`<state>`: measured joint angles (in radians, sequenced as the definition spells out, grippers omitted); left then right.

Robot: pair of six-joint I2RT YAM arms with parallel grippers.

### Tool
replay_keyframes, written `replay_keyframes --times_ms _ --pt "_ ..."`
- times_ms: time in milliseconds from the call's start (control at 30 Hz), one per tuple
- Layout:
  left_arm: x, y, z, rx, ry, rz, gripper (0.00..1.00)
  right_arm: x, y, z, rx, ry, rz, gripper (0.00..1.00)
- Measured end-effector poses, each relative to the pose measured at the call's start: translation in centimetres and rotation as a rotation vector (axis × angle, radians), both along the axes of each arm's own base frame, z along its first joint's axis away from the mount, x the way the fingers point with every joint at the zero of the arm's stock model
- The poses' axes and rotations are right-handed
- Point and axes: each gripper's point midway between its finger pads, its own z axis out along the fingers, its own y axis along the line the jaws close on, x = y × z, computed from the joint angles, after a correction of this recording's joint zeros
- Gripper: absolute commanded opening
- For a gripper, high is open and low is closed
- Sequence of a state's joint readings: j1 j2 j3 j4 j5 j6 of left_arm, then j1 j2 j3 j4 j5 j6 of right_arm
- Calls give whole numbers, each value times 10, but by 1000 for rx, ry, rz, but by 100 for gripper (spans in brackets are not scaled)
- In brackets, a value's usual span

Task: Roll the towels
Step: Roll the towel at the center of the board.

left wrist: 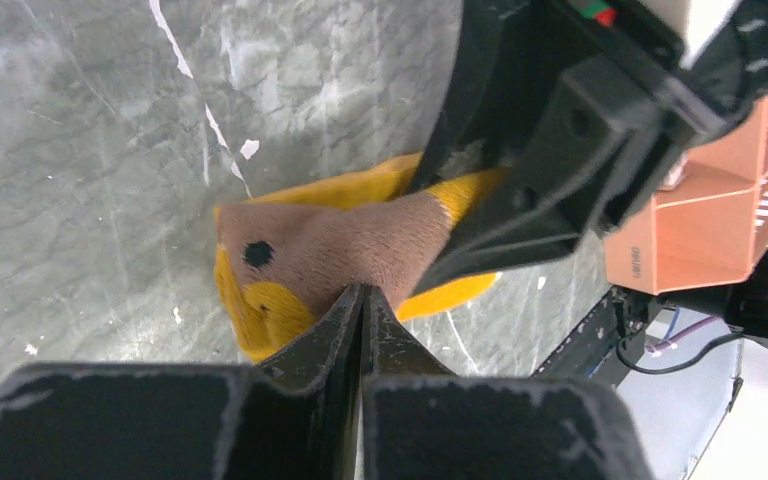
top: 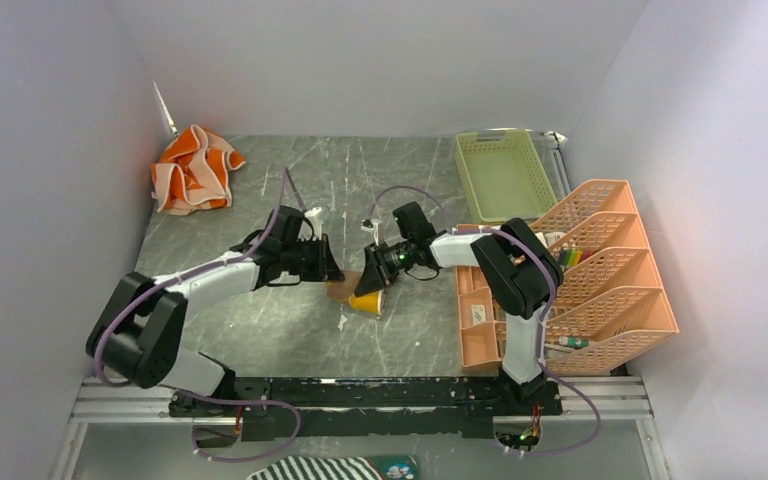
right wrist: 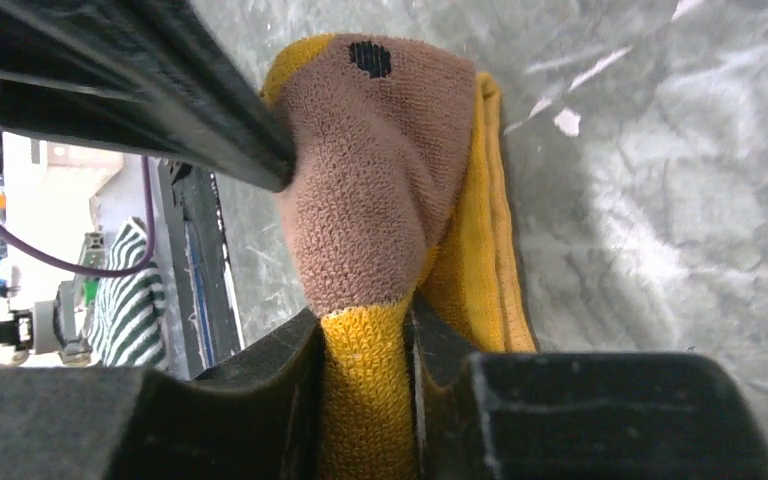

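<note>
The mustard-yellow towel [top: 368, 301], which has a brown patch with a black dot [left wrist: 340, 245], lies bunched at the table's middle between both grippers. My left gripper [left wrist: 363, 292] is shut, its tips empty just above the brown patch. My right gripper [right wrist: 365, 322] is shut on a thick fold of the yellow cloth [right wrist: 365, 400]. In the top view the left gripper [top: 332, 272] and the right gripper [top: 368, 280] face each other closely over this towel. The orange towel [top: 194, 168] with its cream border sits crumpled at the back left, far from both arms.
A green basket [top: 505, 175] stands at the back right. An orange tiered organiser [top: 600, 270] fills the right side, close to the right arm. A black-and-white striped cloth [top: 310, 468] lies below the front rail [top: 360, 395].
</note>
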<state>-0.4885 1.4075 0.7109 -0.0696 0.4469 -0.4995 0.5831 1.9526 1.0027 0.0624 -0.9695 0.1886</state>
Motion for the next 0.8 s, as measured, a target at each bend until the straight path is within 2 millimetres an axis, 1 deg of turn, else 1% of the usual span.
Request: replay_keyframes --times_ms 33,167,233,267,300,333,433,533,567,600,633,667,700,733,800 --pt "0 -2 -6 7 15 2 12 -3 -2 -2 -4 18 -3 30" --pt "4 -6 -24 19 49 17 11 -8 -6 -5 -14 31 -1 51" --pt "5 -8 -28 19 54 19 11 -8 -9 -4 -27 4 3 69" --pt "7 -9 -30 20 55 22 11 -9 -10 -2 -37 -19 4 75" --pt "8 -11 -32 21 57 23 11 -10 -12 1 -45 -43 4 94" --pt "9 -12 -32 21 54 22 11 -11 -14 4 -60 -82 0 99" --pt "11 -18 -32 22 42 16 11 -6 -23 21 -120 -271 -36 100" --pt "11 -22 -33 27 35 14 11 5 -35 50 -143 -497 -116 100" --pt "11 -23 -33 29 32 14 11 11 -43 64 -139 -589 -170 100" --pt "11 -24 -34 30 31 12 11 14 -50 72 -137 -645 -214 100" --pt "11 -24 -34 32 28 12 11 21 -59 85 -123 -729 -294 100" --pt "11 -25 -34 34 26 12 11 26 -67 91 -118 -771 -353 100" --pt "10 -25 -34 36 25 11 11 31 -76 96 -105 -809 -425 100" --pt "10 -26 -34 38 22 11 11 33 -81 95 -105 -816 -453 99" --pt "10 -27 -35 42 20 9 11 41 -81 87 -129 -797 -457 99"
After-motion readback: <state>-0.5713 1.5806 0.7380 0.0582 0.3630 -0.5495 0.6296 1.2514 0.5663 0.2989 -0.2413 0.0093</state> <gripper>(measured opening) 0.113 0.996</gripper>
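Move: The right hand already grips the brown towel roll near its right end: the roll's middle is about 1 cm to that hand's left, 1 cm back and 1 cm below. From the nearly shut left fingers, the roll's middle lies some 4 cm right, 3 cm back and 5 cm below. The green basket stands roughly 24 cm ahead and 27 cm right of the right hand, and the peach organizer about 38 cm to its right, 2 cm ahead. While the left hand sinks about 3.5 cm and works some 2.5 cm to the right, bringing its nearly closed fingertips down onto the brown part of the roll, the right hand first eases back about a centimetre as its fingers start to open. The right fingers then open wide and let go of the yellow end, and the hand pulls away up and to the right, about 8 cm each way and some 4 cm forward, rolling and swinging clockwise from pointing left towards forward-left. ##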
